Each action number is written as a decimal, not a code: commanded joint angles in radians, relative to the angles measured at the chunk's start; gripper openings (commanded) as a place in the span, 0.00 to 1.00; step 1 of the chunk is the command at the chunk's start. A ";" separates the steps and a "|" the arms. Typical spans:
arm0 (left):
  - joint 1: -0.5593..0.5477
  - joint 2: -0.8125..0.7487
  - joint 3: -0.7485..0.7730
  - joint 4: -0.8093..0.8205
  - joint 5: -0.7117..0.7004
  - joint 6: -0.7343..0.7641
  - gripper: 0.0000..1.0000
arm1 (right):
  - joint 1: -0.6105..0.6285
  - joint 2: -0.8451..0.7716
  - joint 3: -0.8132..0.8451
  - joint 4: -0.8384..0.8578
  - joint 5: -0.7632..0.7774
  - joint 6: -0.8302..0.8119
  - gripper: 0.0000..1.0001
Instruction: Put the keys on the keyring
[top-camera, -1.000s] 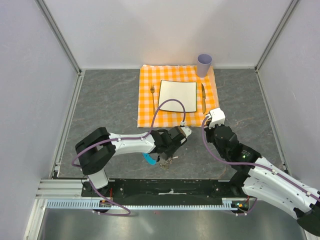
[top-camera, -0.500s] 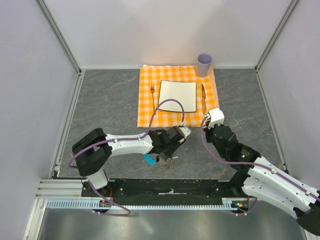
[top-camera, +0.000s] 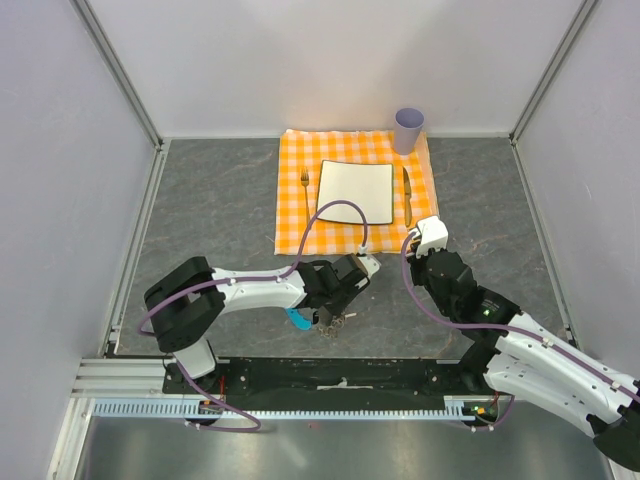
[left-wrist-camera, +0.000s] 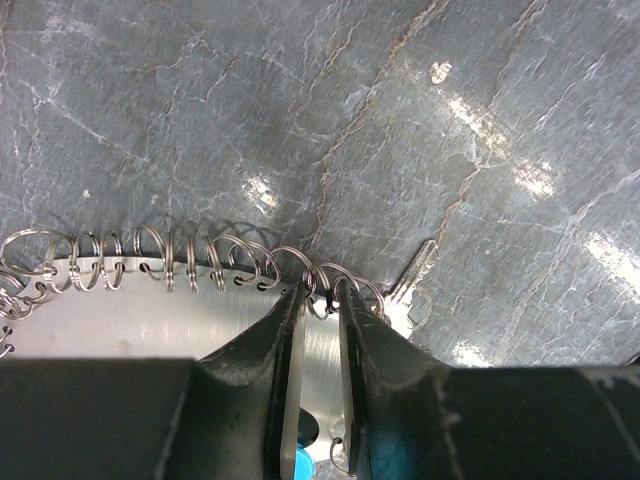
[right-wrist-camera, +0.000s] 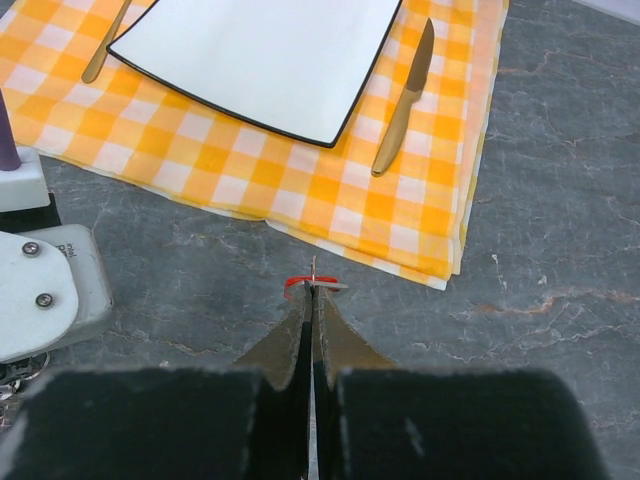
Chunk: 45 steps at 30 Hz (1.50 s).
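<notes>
My right gripper (right-wrist-camera: 312, 292) is shut on a tiny key (right-wrist-camera: 298, 284). Its red head pokes out at the fingertips, well above the grey table and short of the cloth; in the top view this gripper (top-camera: 418, 244) sits near the cloth's right corner. My left gripper (left-wrist-camera: 322, 292) is part open at the keyring (left-wrist-camera: 180, 262), a row of silvery wire loops along a shiny metal piece. One loop sits between the narrowly parted tips, and a thin metal blade (left-wrist-camera: 416, 270) juts out to the right. From above, the keyring (top-camera: 330, 322) and its blue tab (top-camera: 297, 319) lie on the table under the left gripper (top-camera: 326, 312).
An orange checked cloth (top-camera: 295, 215) at the back holds a white square plate (top-camera: 355, 190), a fork (top-camera: 305, 188) to its left and a knife (top-camera: 407, 195) to its right. A purple cup (top-camera: 408, 128) stands at the cloth's far right corner. Walls close in three sides.
The left arm has shifted a little to the left. The right arm and its key have not moved.
</notes>
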 joint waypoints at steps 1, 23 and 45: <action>-0.003 0.016 -0.004 0.003 -0.006 -0.016 0.26 | -0.002 -0.003 -0.006 0.049 -0.007 -0.003 0.00; 0.073 -0.345 -0.284 0.379 0.142 0.157 0.02 | -0.002 -0.078 -0.005 0.068 -0.152 -0.070 0.00; 0.248 -0.533 -0.476 0.784 0.787 0.533 0.02 | 0.001 0.155 0.166 -0.031 -0.910 -0.339 0.00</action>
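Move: A ring on the keyring's rim stands right at the left hand's half-open fingertips; the keyring's middle is about 4 cm ahead, 4 cm left and 1 cm lower. The silver key lies roughly 2 cm back and 2 cm right of those fingertips, the blue strap some 8 cm left, level fore and aft. From the right hand, which already grips the red key, that ring is about 6 cm back, 15 cm left and 15 cm below. The keyring's rim ring is pinched as the left fingers close on it, then carried almost straight up about 12 cm while that wrist tips its left side down and its fingertips up, and turns some 35 degrees clockwise. Keeping the red key, the right hand swings about 10 cm left and 6 cm back towards the ring, rising slightly before sinking again, turning roughly 45 degrees counter-clockwise. ##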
